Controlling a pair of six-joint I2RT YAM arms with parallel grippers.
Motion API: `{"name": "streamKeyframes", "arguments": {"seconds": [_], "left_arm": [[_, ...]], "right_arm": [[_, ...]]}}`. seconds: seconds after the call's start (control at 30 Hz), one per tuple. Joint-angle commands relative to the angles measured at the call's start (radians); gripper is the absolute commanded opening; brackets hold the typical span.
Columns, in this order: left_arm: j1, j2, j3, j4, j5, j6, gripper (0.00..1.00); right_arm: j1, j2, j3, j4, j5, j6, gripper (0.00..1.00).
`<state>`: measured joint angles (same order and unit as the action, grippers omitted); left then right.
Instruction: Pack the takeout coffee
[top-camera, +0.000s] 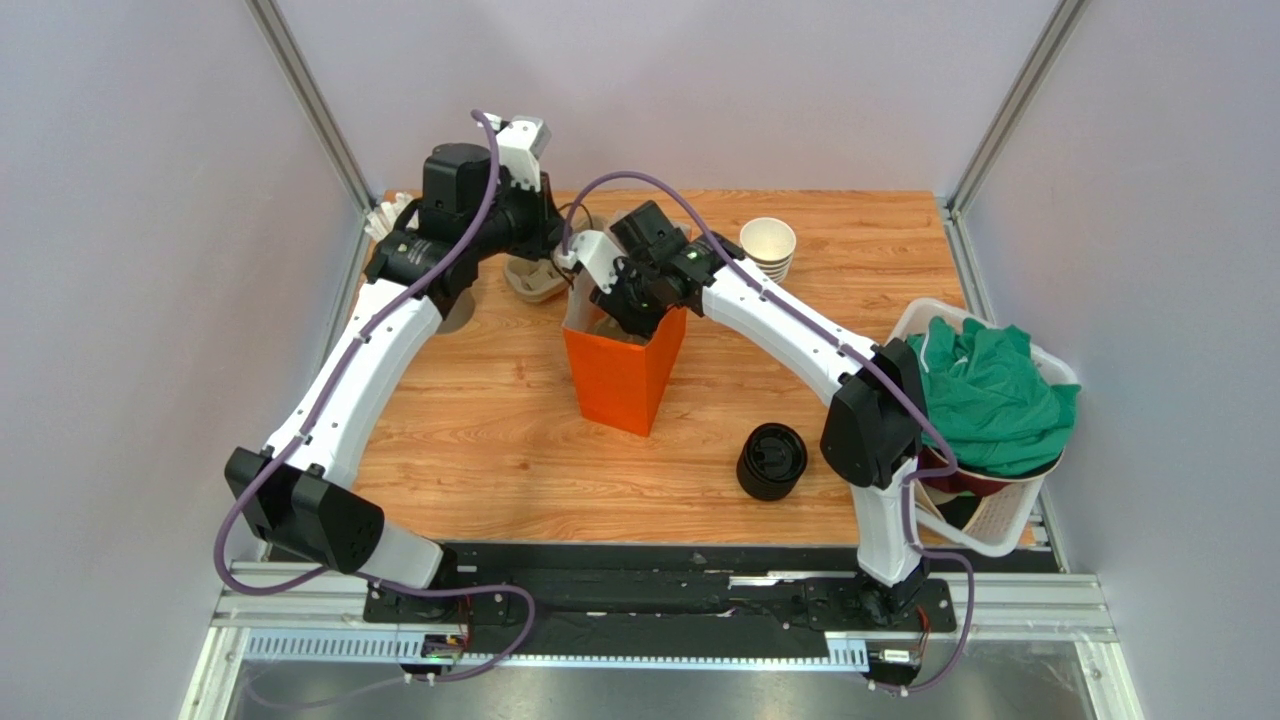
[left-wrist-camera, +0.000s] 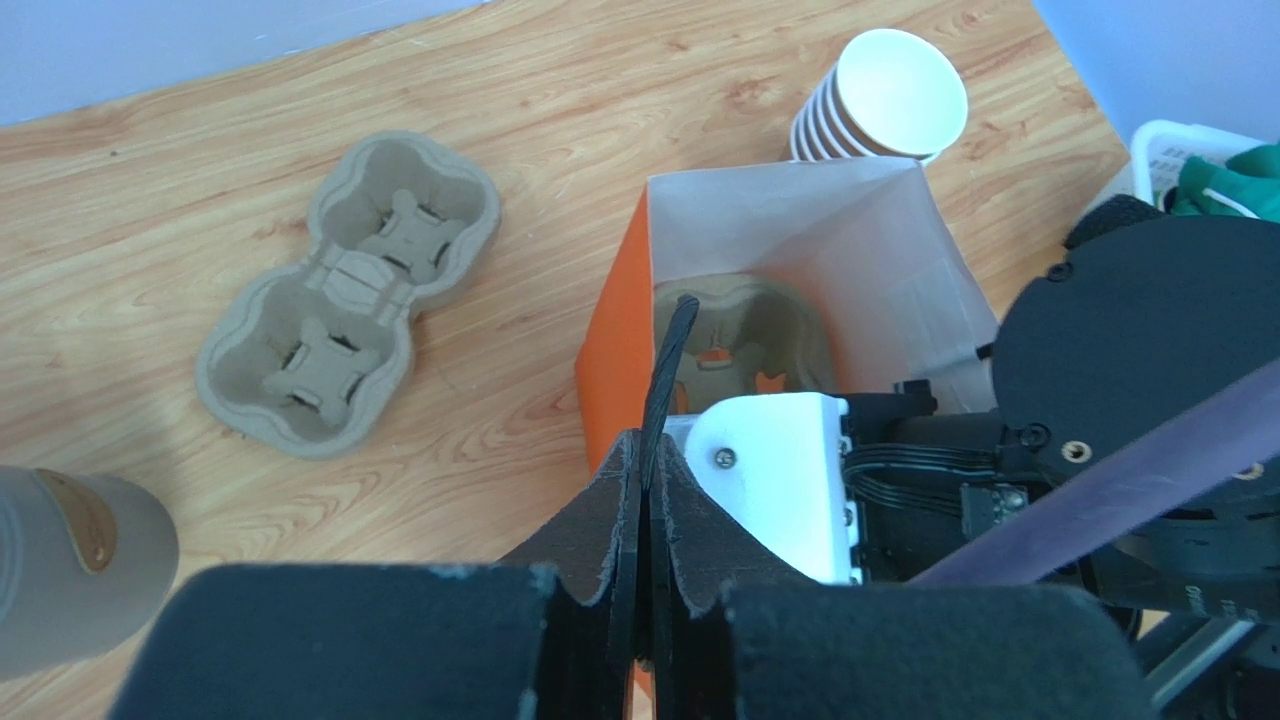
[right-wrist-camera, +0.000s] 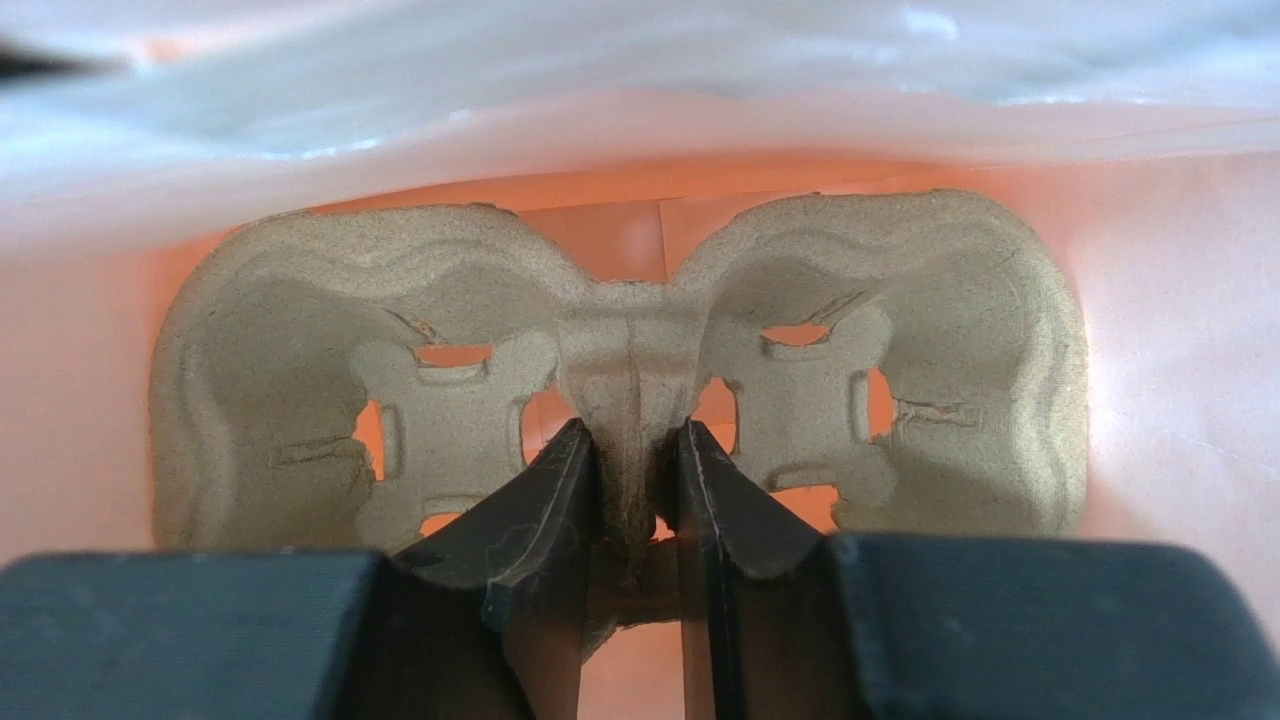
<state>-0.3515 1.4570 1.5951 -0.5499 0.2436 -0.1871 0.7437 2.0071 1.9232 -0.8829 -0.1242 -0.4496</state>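
No takeout coffee shows in any view. An orange paper bag (top-camera: 619, 383), white inside (left-wrist-camera: 842, 240), stands open at the table's middle. My left gripper (left-wrist-camera: 649, 450) is at the bag's near-left rim (top-camera: 576, 258), shut on a thin black strip (left-wrist-camera: 670, 368) that rises along that rim. My right gripper (top-camera: 625, 308) reaches down into the bag. There it is shut (right-wrist-camera: 631, 450) on the middle ridge of a pulp two-cup carrier (right-wrist-camera: 902, 375), which hangs above the bag's floor (left-wrist-camera: 751, 338).
A second pulp carrier (left-wrist-camera: 353, 308) lies on the table left of the bag. A stack of lidless white cups (top-camera: 768, 245) stands behind it, a pile of black lids (top-camera: 771, 461) in front. A white basket (top-camera: 1007, 525) with green cloth sits at the right edge. A frosted grey cylinder (left-wrist-camera: 60, 570) stands far left.
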Motion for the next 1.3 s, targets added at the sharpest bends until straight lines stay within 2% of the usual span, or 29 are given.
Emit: {"name": "streamKeyframes", "arguments": {"seconds": [0.0, 0.17, 0.43, 0.93, 1.27], "left_arm": [[-0.001, 0.002, 0.009, 0.004, -0.066, -0.021, 0.0], [0.0, 0.003, 0.006, -0.007, -0.159, -0.018, 0.0], [0.003, 0.011, 0.002, -0.008, -0.228, -0.02, 0.0], [0.013, 0.028, 0.008, -0.005, -0.242, -0.034, 0.0], [0.016, 0.039, 0.011, -0.012, -0.311, -0.037, 0.0]], "right_arm": [[0.0, -0.002, 0.023, 0.012, -0.006, 0.011, 0.26], [0.002, -0.001, 0.017, 0.012, -0.008, 0.011, 0.26], [0.0, 0.005, 0.008, 0.01, -0.009, 0.009, 0.26], [0.0, 0.032, -0.003, 0.006, -0.009, 0.0, 0.26], [0.002, 0.039, -0.003, -0.007, -0.015, -0.006, 0.26]]}}
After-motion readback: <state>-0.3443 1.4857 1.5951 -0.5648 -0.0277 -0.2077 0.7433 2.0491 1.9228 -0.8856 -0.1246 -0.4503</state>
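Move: The left fingers already pinch the bag's black handle; the orange bag's middle lies about 9 cm to this hand's right, 4 cm back and 19 cm below. The loose cup carrier on the table is some 16 cm ahead and 4 cm left of it, the straw pot about 20 cm left and 5 cm ahead. The right hand, holding a carrier inside the bag, has the bag's middle about 1 cm ahead, level sideways, 3 cm below; the cup stack stands 15 cm ahead and 21 cm right. Keep the handle pinched and draw the left gripper about 5 cm left and forward, sinking slightly, away from the bag mouth, while turning it some 15 degrees counter-clockwise. Hold the right gripper still at first, then push the carrier straight down about 2 cm towards the bag floor, fingers still shut on its middle. ##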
